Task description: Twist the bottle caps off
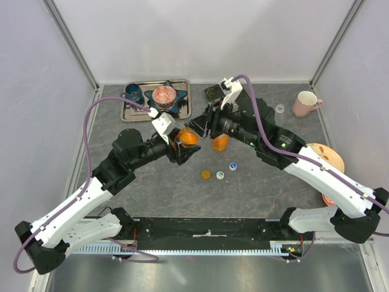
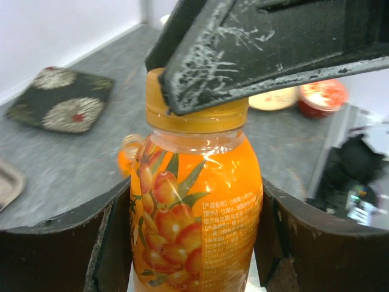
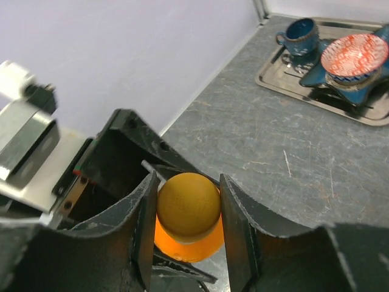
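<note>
My left gripper (image 1: 182,143) (image 2: 191,243) is shut on the body of an orange juice bottle (image 1: 189,137) (image 2: 197,207), held above the table at centre. Its orange bottle cap (image 2: 197,120) (image 3: 188,205) sits on the neck. My right gripper (image 1: 202,126) (image 3: 189,210) is shut on that cap, one finger (image 2: 261,48) lying across the cap's top in the left wrist view. Three loose bottle caps lie on the table: orange (image 1: 206,174), green-and-white (image 1: 220,175), blue-and-white (image 1: 233,165). A second orange bottle (image 1: 220,143) stands just right of the held one.
A metal tray (image 1: 135,112) at the back holds a blue mug (image 1: 134,93) and a patterned bowl (image 1: 164,95) on a star dish. A dark patterned pad (image 1: 213,91), a clear cup (image 1: 279,109) and a pink mug (image 1: 306,103) sit at the back right; plates (image 1: 331,157) lie at the right edge.
</note>
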Motion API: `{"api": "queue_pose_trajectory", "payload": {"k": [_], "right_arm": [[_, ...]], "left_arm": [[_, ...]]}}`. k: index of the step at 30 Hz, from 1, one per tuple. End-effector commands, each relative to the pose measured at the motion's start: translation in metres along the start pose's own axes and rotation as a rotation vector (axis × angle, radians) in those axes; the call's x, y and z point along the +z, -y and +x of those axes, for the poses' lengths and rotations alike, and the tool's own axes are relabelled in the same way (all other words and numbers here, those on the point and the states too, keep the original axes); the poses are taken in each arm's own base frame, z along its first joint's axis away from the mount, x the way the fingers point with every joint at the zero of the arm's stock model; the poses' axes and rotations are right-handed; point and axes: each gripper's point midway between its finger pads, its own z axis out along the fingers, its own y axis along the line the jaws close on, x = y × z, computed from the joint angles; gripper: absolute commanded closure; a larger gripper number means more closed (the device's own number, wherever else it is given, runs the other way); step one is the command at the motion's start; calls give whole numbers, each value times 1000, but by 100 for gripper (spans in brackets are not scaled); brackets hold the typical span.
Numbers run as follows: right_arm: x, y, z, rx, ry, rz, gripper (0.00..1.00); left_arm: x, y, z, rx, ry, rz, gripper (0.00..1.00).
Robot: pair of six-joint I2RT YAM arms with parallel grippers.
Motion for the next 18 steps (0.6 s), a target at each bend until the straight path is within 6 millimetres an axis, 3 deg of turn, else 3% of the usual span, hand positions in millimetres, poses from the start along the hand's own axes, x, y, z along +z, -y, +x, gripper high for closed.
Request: {"api": "queue_pose_trajectory", "payload": {"k": [1, 7, 12, 18], "right_arm": [[-31, -43, -11, -110, 11, -230, 100], [-70, -83, 8, -232, -79, -514, 100], [-102, -109, 29, -292, -162, -753, 100], [-129, -113, 48, -401, -189, -898, 100]], "left_arm": [[-39, 101, -55, -25, 111, 629, 55], [-68, 124, -75, -93, 109, 927, 54], [-74, 128, -80, -152, 79, 1031, 54], [-79, 132, -80, -150, 44, 1115, 54]]}}
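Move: The right fingers already hold the yellow cap of the orange bottle, right between their pads. From the left hand, whose fingers are round the bottle body, that cap is about 2 cm ahead, 2 cm right and 6 cm higher. Well below on the table, about 25 cm under the right hand, the other orange bottle stands 7 cm ahead and 9 cm right of it; a loose yellow cap lies 5 cm back and 4 cm right, some 29 cm down. Bring both grippers back together, about 13 cm towards the bases and 6 or 7 cm up, away from the standing orange bottle. On the way swing the left gripper some 60 degrees clockwise with the bottle, and the right some 35 degrees counter-clockwise, tilting it back too, so the cap is turned against the bottle in the loosening sense. Keep both grips as they are. ##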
